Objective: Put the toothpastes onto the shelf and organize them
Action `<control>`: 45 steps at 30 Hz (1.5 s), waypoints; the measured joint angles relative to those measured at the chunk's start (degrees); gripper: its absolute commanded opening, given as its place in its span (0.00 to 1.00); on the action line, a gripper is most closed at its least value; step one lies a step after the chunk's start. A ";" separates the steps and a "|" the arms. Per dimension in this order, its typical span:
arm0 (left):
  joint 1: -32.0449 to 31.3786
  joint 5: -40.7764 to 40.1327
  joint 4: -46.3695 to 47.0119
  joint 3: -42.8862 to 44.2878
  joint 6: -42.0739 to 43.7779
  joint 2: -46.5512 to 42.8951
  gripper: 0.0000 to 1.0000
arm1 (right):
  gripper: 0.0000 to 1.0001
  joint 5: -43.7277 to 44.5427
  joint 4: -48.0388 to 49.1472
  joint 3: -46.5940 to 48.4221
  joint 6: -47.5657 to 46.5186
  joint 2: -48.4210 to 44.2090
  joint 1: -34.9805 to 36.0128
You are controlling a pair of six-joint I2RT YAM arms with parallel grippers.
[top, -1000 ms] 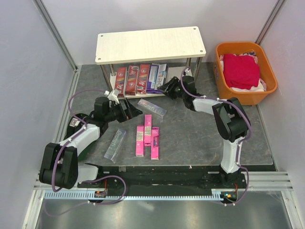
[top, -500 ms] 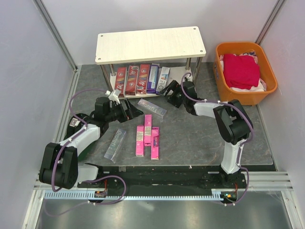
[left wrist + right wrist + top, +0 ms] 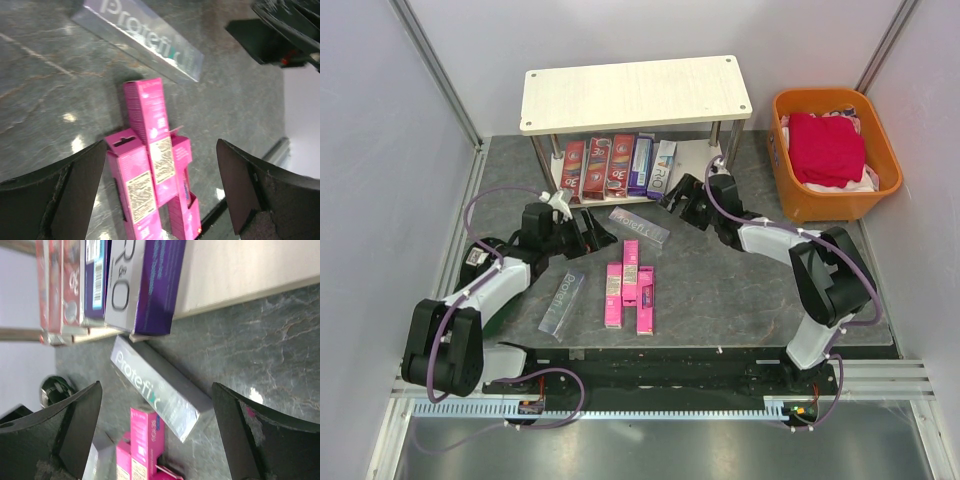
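The shelf point(image 3: 635, 92) stands at the back. Its lower board holds three red cartons point(image 3: 595, 167), a purple carton point(image 3: 641, 164) and a white carton point(image 3: 661, 168) side by side. On the table lie a silver carton point(image 3: 640, 226), a second silver carton point(image 3: 561, 301) and three pink cartons point(image 3: 629, 286). My left gripper point(image 3: 598, 230) is open and empty, left of the near silver carton. Its wrist view shows the pink cartons point(image 3: 150, 160) between the fingers and the silver carton point(image 3: 145, 37) beyond. My right gripper point(image 3: 678, 197) is open and empty, just in front of the shelf, facing the silver carton point(image 3: 155, 385).
An orange basket point(image 3: 783, 160) with red cloth stands at the back right. The shelf's metal legs point(image 3: 724, 145) stand close to my right gripper. Grey walls enclose the table on the left, back and right.
My right gripper has backed away from the shelf toward the table, leaving the white carton straight on the lower board. The left arm has hardly moved.
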 measured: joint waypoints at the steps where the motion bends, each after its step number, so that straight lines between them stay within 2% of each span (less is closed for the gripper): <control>1: 0.00 -1.11 -1.57 0.57 0.52 0.00 0.98 | 0.98 0.09 -0.87 0.00 -1.20 -0.48 0.52; 7: 0.00 -9.75 -10.97 3.41 2.64 -1.97 0.98 | 0.98 0.81 -5.25 0.00 -5.73 -1.22 3.74; 16: -1.70 -28.85 -29.75 7.72 2.64 -5.31 0.98 | 0.98 -0.26 -7.23 -1.73 -7.39 -1.97 4.26; 23: -8.87 -34.23 -37.46 7.52 0.61 -1.95 0.98 | 0.98 -1.60 -7.85 -2.60 -7.80 -2.03 4.26; 30: -10.43 -37.77 -39.71 4.52 -1.22 -0.02 0.94 | 0.98 -1.97 -8.07 -3.45 -8.11 -2.54 4.26; 35: -10.67 -39.58 -39.91 4.42 -1.73 3.32 0.83 | 0.98 -2.62 -8.09 -3.98 -8.15 -3.10 4.26; 39: -10.67 -39.50 -38.71 4.59 -1.70 6.19 0.62 | 0.98 -2.89 -8.22 -4.87 -8.17 -4.85 4.26; 41: -10.84 -39.43 -38.23 4.63 -1.64 6.36 0.61 | 0.98 -2.91 -8.59 -5.11 -8.22 -6.08 4.26; 45: -10.93 -39.28 -37.86 4.72 -1.60 6.40 0.45 | 0.98 -2.82 -9.75 -5.38 -8.44 -8.98 4.26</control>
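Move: The near Protefix box lies about 15 cm back from the left hand, 11 cm to its left and 11 cm below. Of its neighbours, the left pink box is some 12 cm back and 4 cm right of that hand, the far pink box 6 cm back and 9 cm right. From the right hand the far Protefix box lies roughly 3 cm back, 11 cm left and 9 cm below; the purple-white box stands on the shelf about 10 cm ahead and 5 cm left. The left fingers close on the sides of the near Protefix box close to its far end and pinch it, after the open hand swings left, then comes back and down, about 10 cm lower in all, its wrist turning some 50 degrees until the fingers point nearly straight down. The open right hand draws back about 7 cm from the shelf, dipping and rising again on the way. ##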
